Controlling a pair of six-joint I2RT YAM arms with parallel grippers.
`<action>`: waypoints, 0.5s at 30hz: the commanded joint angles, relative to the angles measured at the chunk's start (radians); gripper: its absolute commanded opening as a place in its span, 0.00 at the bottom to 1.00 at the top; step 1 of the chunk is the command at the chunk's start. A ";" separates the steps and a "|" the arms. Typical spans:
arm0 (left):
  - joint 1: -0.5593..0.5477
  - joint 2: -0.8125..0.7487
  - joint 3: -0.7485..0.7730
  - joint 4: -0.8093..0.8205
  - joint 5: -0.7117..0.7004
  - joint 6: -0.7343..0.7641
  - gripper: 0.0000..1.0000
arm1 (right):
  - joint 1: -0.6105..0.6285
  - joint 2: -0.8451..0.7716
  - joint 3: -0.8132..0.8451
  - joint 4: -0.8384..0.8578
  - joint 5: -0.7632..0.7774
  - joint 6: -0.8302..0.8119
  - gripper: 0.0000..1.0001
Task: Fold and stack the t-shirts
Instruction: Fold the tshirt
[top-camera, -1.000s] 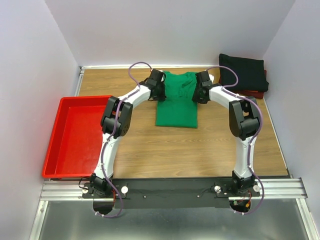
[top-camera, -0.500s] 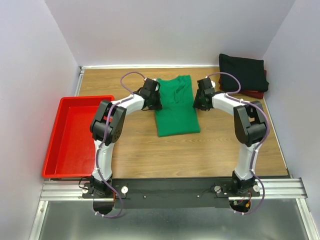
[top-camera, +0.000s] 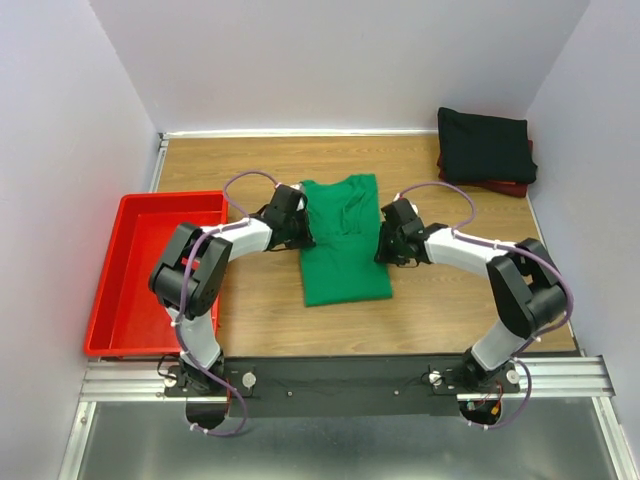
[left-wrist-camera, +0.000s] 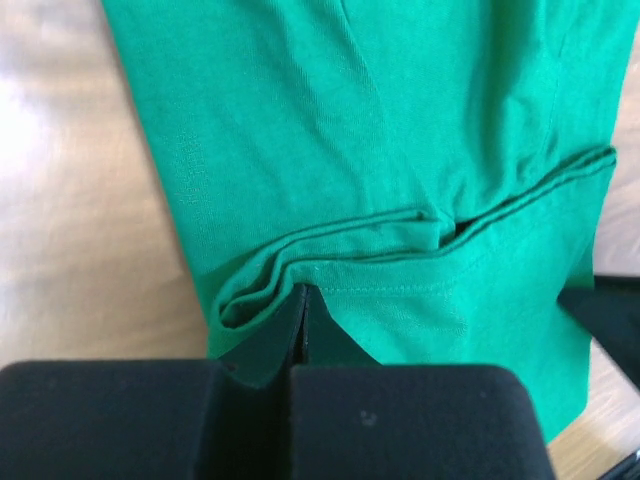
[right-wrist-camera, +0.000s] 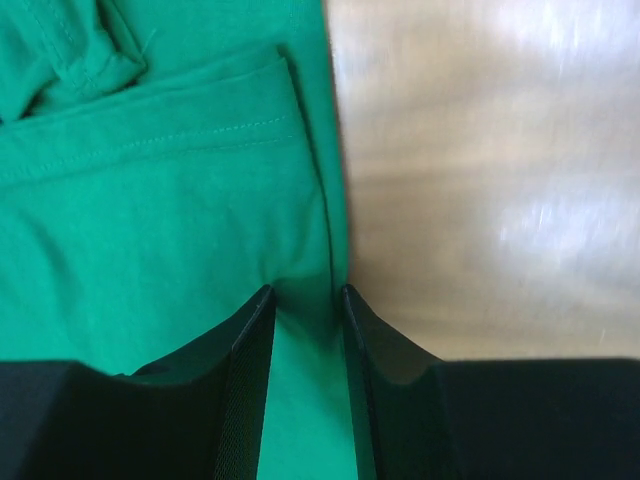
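Observation:
A bright green t-shirt (top-camera: 343, 245), folded into a narrow strip, lies lengthwise at the middle of the table. My left gripper (top-camera: 298, 226) is shut on its left edge, and the left wrist view shows the bunched green folds (left-wrist-camera: 400, 150) pinched at the tips of that gripper (left-wrist-camera: 303, 292). My right gripper (top-camera: 385, 240) sits at the shirt's right edge. In the right wrist view that gripper (right-wrist-camera: 305, 292) is open, its tips straddling flat green cloth (right-wrist-camera: 150, 220) right by the edge. A folded black t-shirt (top-camera: 487, 145) rests on a dark red one (top-camera: 508, 187) at the back right.
A red plastic tray (top-camera: 105, 300) stands on the left, close to the left arm's elbow. Bare wooden table (top-camera: 440, 300) shows in front of and behind the green shirt. Walls close in the table on three sides.
Both grippers have drawn back toward the near edge, and the green shirt has slid that way with them. The arms now reach in lower and flatter.

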 joint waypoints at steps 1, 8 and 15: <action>-0.008 -0.047 -0.033 -0.066 -0.009 0.023 0.00 | 0.016 -0.054 -0.082 -0.053 -0.013 0.055 0.40; 0.004 -0.127 0.130 -0.161 -0.078 0.055 0.04 | 0.014 -0.146 0.018 -0.090 0.059 0.033 0.41; 0.049 -0.087 0.234 -0.205 -0.133 0.043 0.04 | 0.009 0.031 0.303 -0.087 0.075 -0.025 0.40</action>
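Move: The green t-shirt's middle lies about 9 cm to the right of my left hand and roughly level with it, at about fingertip height. From my right hand it is some 6 cm ahead and 10 cm to the left; the black folded shirt lies about 34 cm ahead and 29 cm to the right. The red bin's middle is some 41 cm to the left of my left hand and 9 cm back. I let both hands drag back a last little way, 1 to 2 cm, my shut left fingertips on the shirt's left side by the fold and my parted right fingers at its right edge. Then I lift them off the cloth, left about 9 cm, right some 7, swinging forward towards the shirt's far end, fingers tipping outward nearly 10 degrees. ##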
